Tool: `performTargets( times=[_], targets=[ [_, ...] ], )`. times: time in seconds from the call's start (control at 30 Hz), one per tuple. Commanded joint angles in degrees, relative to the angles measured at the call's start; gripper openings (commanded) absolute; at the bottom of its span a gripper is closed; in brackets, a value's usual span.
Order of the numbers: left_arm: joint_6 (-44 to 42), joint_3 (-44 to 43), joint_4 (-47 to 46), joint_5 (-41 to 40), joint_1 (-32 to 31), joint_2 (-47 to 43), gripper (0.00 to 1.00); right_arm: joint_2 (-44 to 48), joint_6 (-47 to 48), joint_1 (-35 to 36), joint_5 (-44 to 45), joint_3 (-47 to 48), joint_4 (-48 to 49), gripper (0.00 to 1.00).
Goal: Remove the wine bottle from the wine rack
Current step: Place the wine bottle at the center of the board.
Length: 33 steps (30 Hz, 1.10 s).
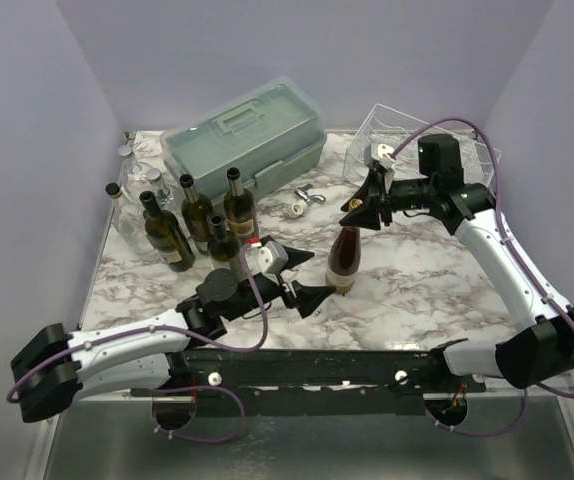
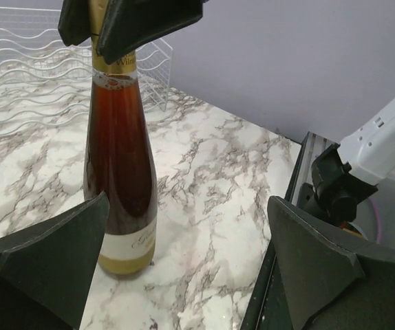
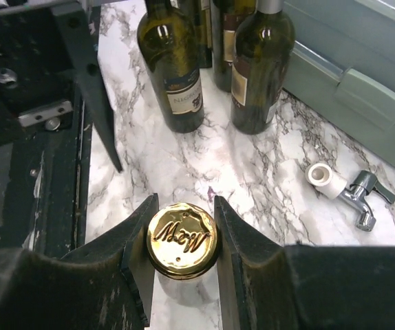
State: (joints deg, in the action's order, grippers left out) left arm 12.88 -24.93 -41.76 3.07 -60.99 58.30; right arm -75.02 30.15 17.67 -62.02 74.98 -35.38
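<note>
The wine bottle (image 1: 345, 258), amber with a gold cap, is held upright over the marble table in front of the white wire wine rack (image 1: 407, 140), well clear of it. My right gripper (image 1: 354, 220) is shut on the bottle's top; the right wrist view shows the gold cap (image 3: 182, 240) pinched between both fingers. My left gripper (image 1: 310, 276) is open beside the bottle's base, which sits near its left finger in the left wrist view (image 2: 118, 172). The rack (image 2: 18, 75) behind holds no bottle that I can see.
A pale green toolbox (image 1: 247, 140) stands at the back centre. Several dark bottles (image 1: 192, 220) stand at the left, also in the right wrist view (image 3: 177, 69). A metal tap fitting (image 1: 307, 200) lies between the toolbox and the wine bottle.
</note>
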Motion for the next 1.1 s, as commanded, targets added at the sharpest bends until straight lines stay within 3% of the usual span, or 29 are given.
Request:
performTargets(
  times=[0.0, 0.13, 0.33, 0.7, 1.07],
  targets=[
    [-0.5, -0.8, 19.3, -2.4, -0.3, -11.4, 0.99, -1.8, -6.7, 2.6, 1.2, 5.0, 12.6, 0.0],
    [-0.9, -4.1, 33.4, -2.6, -0.2, -19.4, 0.99, -5.5, -9.5, 7.2, 6.1, 7.6, 15.3, 0.0],
    [-1.1, -8.6, 46.9, -2.6, -0.3, -26.3, 0.99, -12.4, -13.9, 13.0, 12.3, 13.0, 18.3, 0.0],
    [2.2, -7.1, 54.1, -6.4, -0.3, -35.3, 0.99, -22.2, -17.2, 19.1, 17.8, 24.8, 19.3, 0.0],
    [2.7, -6.7, 57.7, -7.6, -0.3, -40.5, 0.99, -25.0, -18.4, 19.5, 19.2, 29.8, 20.1, 0.0]
  ],
)
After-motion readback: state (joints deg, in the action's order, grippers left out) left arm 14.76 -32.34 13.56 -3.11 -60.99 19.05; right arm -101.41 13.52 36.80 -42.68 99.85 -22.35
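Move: The right hand holds the wine bottle upright by its gold neck; the bare spot it is taken to lies about 15 cm left, 8 cm ahead and 28 below. From this hand the front dark bottle stands roughly 30 cm left and 2 ahead, the rear dark bottle 27 left and 13 ahead, the tap 11 left and 24 ahead. From the open left hand that spot is some 19 cm ahead, 7 left and 21 below. Keeping its pinch on the gold neck, the right hand carries the upright wine bottle about 15 cm left and 7 cm forward at nearly constant height towards the dark bottles, slowing as it nears the bare spot beside them. Meanwhile the empty left hand, still wide open, draws out of the way, some 12 cm left and 4.5 cm back towards its own base, lifting a little at first and tilting slightly. ##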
